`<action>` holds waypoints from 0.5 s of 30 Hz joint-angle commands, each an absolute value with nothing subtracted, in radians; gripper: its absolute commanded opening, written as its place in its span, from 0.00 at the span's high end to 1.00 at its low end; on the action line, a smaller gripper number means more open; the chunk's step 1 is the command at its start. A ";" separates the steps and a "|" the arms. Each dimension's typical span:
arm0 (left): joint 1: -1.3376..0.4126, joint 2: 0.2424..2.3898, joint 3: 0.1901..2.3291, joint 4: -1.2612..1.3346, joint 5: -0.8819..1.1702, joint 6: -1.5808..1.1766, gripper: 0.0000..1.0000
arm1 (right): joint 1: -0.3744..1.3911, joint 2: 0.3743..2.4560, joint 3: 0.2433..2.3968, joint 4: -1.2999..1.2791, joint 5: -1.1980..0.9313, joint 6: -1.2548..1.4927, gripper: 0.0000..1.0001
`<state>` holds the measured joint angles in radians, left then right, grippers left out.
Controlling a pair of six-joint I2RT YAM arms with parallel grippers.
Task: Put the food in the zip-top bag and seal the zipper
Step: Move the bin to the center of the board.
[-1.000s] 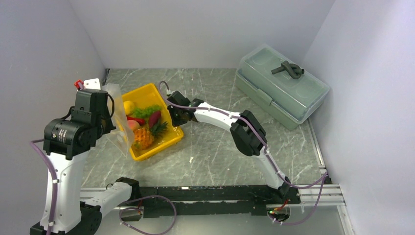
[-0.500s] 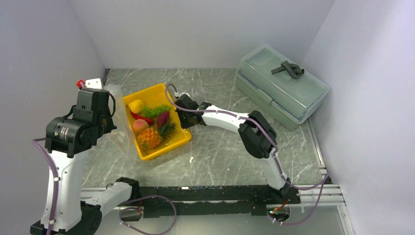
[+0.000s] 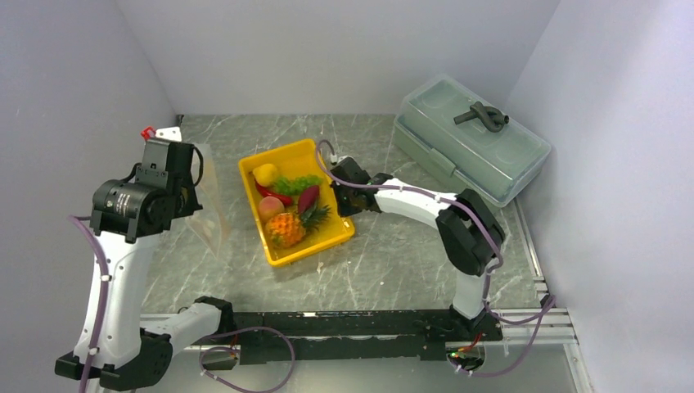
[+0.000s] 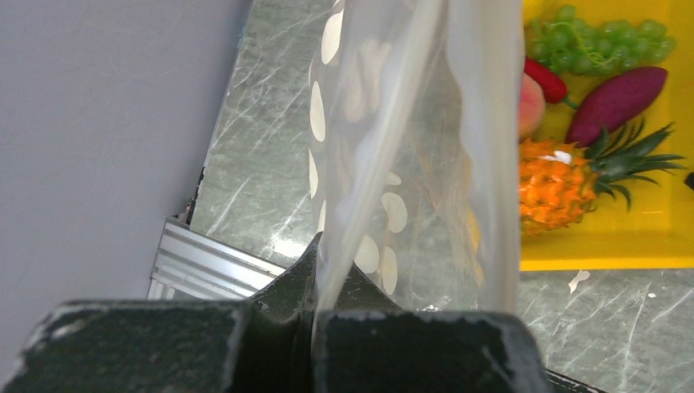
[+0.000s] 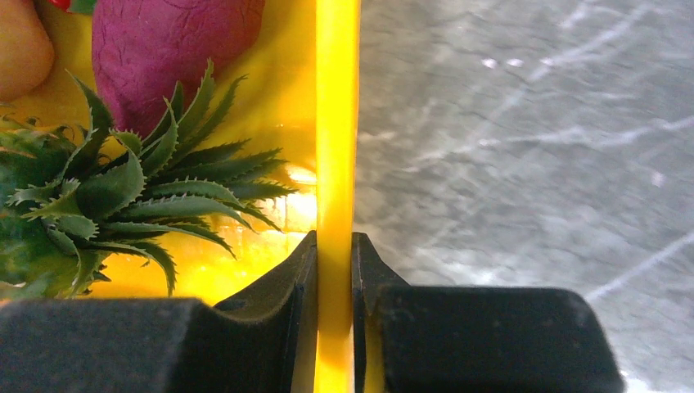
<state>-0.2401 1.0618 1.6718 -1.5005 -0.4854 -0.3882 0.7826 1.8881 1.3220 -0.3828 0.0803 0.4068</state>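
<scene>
The zip-top bag (image 3: 209,203), clear with white dots, hangs at the left from my left gripper (image 3: 193,187). In the left wrist view the jaws are shut on one edge of the bag (image 4: 385,155), at my left gripper (image 4: 322,254). I cannot tell which edge carries the zipper. The food lies in a yellow tray (image 3: 331,238): pineapple (image 3: 288,229), lemon (image 3: 264,173), grapes (image 3: 296,183), chili (image 3: 275,196), an orange round fruit (image 3: 271,209). My right gripper (image 3: 339,191) is shut on the tray's right wall (image 5: 335,147), one finger inside and one outside, beside the pineapple crown (image 5: 123,196).
A purple toy vegetable (image 3: 308,198) also lies in the tray. A grey-green lidded box (image 3: 470,143) stands at the back right. Walls close in on the left, back and right. An aluminium rail (image 4: 213,266) runs along the near edge.
The right gripper has dragged the yellow tray with the food to the right, away from the bag. The left arm has shifted slightly, still holding the bag.
</scene>
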 commanded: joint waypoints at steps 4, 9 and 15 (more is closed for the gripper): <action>-0.244 1.076 1.665 -1.460 -0.462 -0.398 1.00 | 0.728 1.710 1.180 -0.352 0.105 0.357 1.00; -0.243 1.084 1.659 -1.449 -0.452 -0.397 1.00 | 0.698 1.598 1.081 -0.361 0.117 0.317 1.00; -0.244 1.089 1.646 -1.429 -0.388 -0.411 1.00 | 0.625 1.478 0.964 -0.387 0.139 0.281 1.00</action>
<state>-0.2401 1.0904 1.6531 -1.4693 -0.4393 -0.3885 0.6773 1.5726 1.0145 -0.3950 0.1032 0.3149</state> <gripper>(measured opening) 0.009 0.178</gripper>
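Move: My right fingers already pinch the bin's right rim. The bin's middle lies about 13 cm to my left and 1 cm ahead; the board's centre, where it must go, is almost straight under this hand, roughly 3 cm back. In the bin, the purple vegetable sits some 9 cm left and 1 cm ahead of my fingers, the pineapple about 14 cm left and 7 cm back. From my left hand the bin's middle is some 20 cm right, 14 cm ahead and 29 cm below. With my right hand I go on dragging the bin by its rim, about 9 cm to the right and drawing back some 3 cm, rising only slightly towards the end; the fingers keep their grip and the wrist barely turns. My left hand keeps the bag pinched high up and eases a couple of centimetres forward, right and down. ##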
